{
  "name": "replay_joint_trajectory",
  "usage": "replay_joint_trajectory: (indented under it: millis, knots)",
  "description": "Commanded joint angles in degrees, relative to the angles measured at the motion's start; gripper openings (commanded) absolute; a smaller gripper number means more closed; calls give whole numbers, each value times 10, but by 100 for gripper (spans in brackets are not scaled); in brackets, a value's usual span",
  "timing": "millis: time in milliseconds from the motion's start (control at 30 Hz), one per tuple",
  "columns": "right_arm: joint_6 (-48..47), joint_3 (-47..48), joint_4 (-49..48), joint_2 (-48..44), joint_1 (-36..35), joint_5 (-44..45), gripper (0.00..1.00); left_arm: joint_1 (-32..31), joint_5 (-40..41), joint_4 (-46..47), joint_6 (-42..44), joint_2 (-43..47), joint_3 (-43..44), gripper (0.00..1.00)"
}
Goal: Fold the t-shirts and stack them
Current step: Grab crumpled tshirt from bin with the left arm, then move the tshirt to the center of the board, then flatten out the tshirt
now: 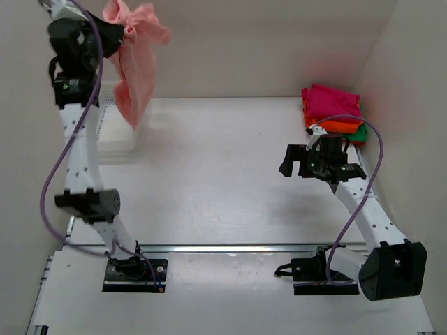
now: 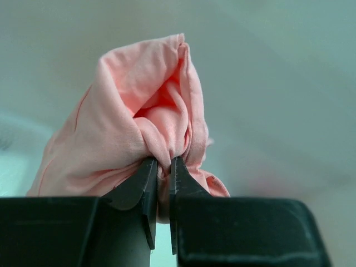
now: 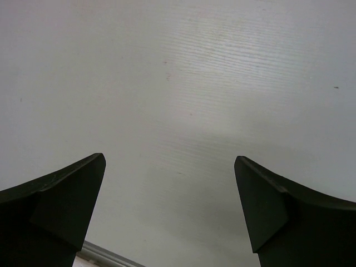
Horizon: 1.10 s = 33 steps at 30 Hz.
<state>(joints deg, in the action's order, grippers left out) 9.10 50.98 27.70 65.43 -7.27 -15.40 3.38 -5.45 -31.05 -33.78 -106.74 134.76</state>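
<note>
My left gripper (image 1: 117,29) is raised high at the back left, shut on a bunched fold of the salmon-pink t-shirt (image 1: 136,66). The shirt hangs down from it above the basket. In the left wrist view the jaws pinch the pink cloth (image 2: 139,111) at my left gripper (image 2: 163,164). Four folded t-shirts lie stacked at the back right: magenta (image 1: 332,103) on top, orange (image 1: 340,127) under it, then green (image 1: 360,134), red lowest. My right gripper (image 1: 288,162) hovers over the table just in front of that stack, open and empty (image 3: 169,161).
A white mesh basket (image 1: 115,132) stands at the back left beneath the hanging shirt. The white table (image 1: 209,174) stretches between the arms. Walls close in at the back and on the right, right behind the stack.
</note>
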Motion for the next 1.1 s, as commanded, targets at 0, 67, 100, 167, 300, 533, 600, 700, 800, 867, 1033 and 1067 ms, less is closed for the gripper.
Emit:
replay_joint_trajectory:
  millis: [0, 67, 100, 167, 300, 533, 600, 700, 800, 867, 1033, 1067]
  knots:
    - [-4, -25, -42, -40, 12, 15, 99, -26, -187, 37, -68, 113, -87, 0]
    - [-9, -32, -46, -52, 18, 14, 99, -63, -188, 40, -62, 165, -156, 0]
    - [-8, -38, -46, -58, 17, 13, 99, -87, -179, 29, -55, 194, -193, 0]
    - [-6, -48, -55, -69, 20, 6, 99, -114, -172, 13, -36, 231, -257, 0]
    - [4, -75, -84, -89, 9, 3, 99, -159, -186, 91, -50, 339, -545, 0]
    - [40, -112, -112, -72, -52, -6, 99, -159, -142, 180, -52, 438, -939, 58]
    - [57, -125, -125, -68, -78, 6, 99, -166, -113, 180, -48, 465, -972, 58]
    - [93, -138, -164, -56, -142, 24, 99, -166, -87, 172, -43, 508, -997, 59]
    - [118, -141, -210, -14, -186, 20, 99, -157, -83, 149, -21, 523, -996, 60]
    - [124, -136, -232, 11, -217, 27, 99, -159, -71, 135, -12, 532, -1006, 59]
    - [117, -98, -274, 105, -284, 44, 79, -187, -39, 167, -36, 552, -1043, 60]
    - [121, -90, -287, 120, -292, 42, 62, -192, -29, 166, -32, 548, -1044, 59]
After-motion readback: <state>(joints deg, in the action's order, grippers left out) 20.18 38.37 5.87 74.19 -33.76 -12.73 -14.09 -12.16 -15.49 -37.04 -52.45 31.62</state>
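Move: The left hand holds the bunched salmon t-shirt high up. The bare table where it is headed lies about 18 cm back, 21 cm to the right and 47 cm below; the white bin is level with that hand fore and aft, about 10 cm left and 43 cm below. From the open right hand, that bare patch is some 4 cm ahead, 23 cm left, 15 cm below; the folded stack is about 21 cm ahead, 12 cm right, 11 cm below. Still pinching the t-shirt, the left hand swings back and right, rising at first, then whips down about 50 cm towards mid-table, fingers tipping down, and lets go on the way down; it ends open beside the cloth after rising slightly. Late on, the right hand sweeps some 14 cm left, sinking and easing back, to the t-shirt's near right corner, its fingers starting to close; contact there can't be made out. ##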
